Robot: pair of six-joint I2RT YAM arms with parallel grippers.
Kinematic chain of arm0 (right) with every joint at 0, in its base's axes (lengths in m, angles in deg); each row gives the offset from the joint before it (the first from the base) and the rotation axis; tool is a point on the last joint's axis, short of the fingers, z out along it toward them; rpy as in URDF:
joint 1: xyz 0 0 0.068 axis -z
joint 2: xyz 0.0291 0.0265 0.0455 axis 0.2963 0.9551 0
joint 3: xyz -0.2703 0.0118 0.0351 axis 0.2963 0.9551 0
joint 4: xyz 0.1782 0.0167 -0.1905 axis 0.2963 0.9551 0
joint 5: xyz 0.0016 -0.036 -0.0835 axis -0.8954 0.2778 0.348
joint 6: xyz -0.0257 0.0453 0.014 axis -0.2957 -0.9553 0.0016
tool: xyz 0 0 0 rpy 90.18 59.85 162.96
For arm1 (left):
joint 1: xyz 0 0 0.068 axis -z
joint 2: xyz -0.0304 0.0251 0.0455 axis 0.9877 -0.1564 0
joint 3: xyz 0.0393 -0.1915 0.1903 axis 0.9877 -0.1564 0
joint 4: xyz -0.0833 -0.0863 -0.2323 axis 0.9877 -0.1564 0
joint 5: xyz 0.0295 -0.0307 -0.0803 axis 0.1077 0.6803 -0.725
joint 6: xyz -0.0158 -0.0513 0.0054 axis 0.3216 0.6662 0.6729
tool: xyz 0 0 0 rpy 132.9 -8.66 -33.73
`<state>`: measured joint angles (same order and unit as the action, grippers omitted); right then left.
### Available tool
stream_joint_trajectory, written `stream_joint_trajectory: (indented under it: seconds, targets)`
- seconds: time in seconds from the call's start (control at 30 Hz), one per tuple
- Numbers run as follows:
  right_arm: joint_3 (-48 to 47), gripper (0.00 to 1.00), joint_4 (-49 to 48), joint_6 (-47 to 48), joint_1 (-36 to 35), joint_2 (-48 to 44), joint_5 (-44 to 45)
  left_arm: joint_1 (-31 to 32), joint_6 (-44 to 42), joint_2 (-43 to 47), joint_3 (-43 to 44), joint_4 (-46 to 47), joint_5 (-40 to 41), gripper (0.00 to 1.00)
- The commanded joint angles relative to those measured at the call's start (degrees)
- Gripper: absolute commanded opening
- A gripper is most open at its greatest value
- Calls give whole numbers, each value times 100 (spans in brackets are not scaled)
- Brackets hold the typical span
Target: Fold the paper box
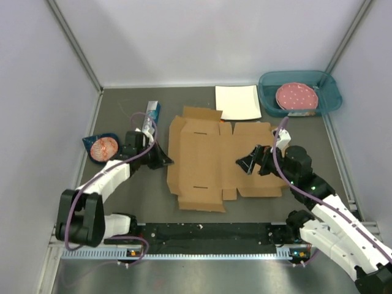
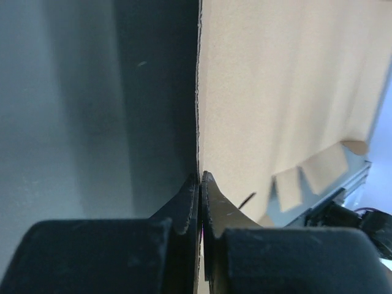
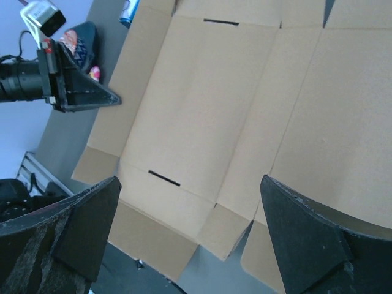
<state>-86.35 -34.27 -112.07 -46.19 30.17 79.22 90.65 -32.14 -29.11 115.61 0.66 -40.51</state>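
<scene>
The paper box point(image 1: 205, 156) lies as a flat brown die-cut sheet in the middle of the table, with its flaps spread out. My left gripper point(image 1: 164, 162) is at the sheet's left edge. In the left wrist view that gripper point(image 2: 200, 174) is shut on the thin cardboard edge point(image 2: 197, 92), which runs straight between the jaws. My right gripper point(image 1: 248, 164) hovers open over the right half of the sheet. In the right wrist view its wide-apart tips point(image 3: 190, 180) frame the cardboard point(image 3: 202, 122) below, and nothing is between them. The left gripper point(image 3: 92, 98) shows at that view's upper left.
A white square plate point(image 1: 237, 101) lies just behind the sheet. A teal tray point(image 1: 327, 92) holding a pink round item point(image 1: 296, 96) stands at the back right. A dark blue packet point(image 1: 101, 147) and a blue-white tube point(image 1: 150, 116) lie at the left. Grey walls enclose three sides.
</scene>
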Motion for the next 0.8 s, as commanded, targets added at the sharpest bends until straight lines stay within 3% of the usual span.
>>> stream_joint_trajectory:
  seconds: [0.0, 0.27, 0.53, 0.77]
  targets:
    - [-994, 99, 201, -22, 39, -264, 30, 90, -126, 1007, 978, -100, -292, 0]
    - [-2640, 99, 1080, 188, 39, -387, 136, 1029, -327, 931, 3200, -706, -1214, 0]
    - [-3432, 99, 1766, 487, 47, -809, 233, 1197, -205, 1027, 4055, -672, -2357, 0]
    - [-3669, 99, 1810, 637, 47, -1020, -750, 1197, -590, 1053, 4881, -1260, -3035, 0]
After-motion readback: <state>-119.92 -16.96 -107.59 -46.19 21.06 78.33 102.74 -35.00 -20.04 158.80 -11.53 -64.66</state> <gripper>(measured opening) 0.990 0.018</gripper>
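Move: My left hand already pinches the left edge of the flat paper box; the box's middle lies about 20 cm to its right, level in reach and some 4 cm below. The blue carton is roughly 17 cm ahead and 8 cm to its left. Under my open right hand, the box's middle is some 17 cm below and 5 cm to its left; the white sheet is about 24 cm ahead and 18 cm below. I swing my left hand steeply up by about 33 cm, keeping the box's left edge pinched and drifting some 10 cm right, with its fingers tipping up and turning clockwise by over 30 degrees. I raise my right hand too, about 23 cm, then ease it back towards me; it stays wide open and empty beside the box and tilts up. ##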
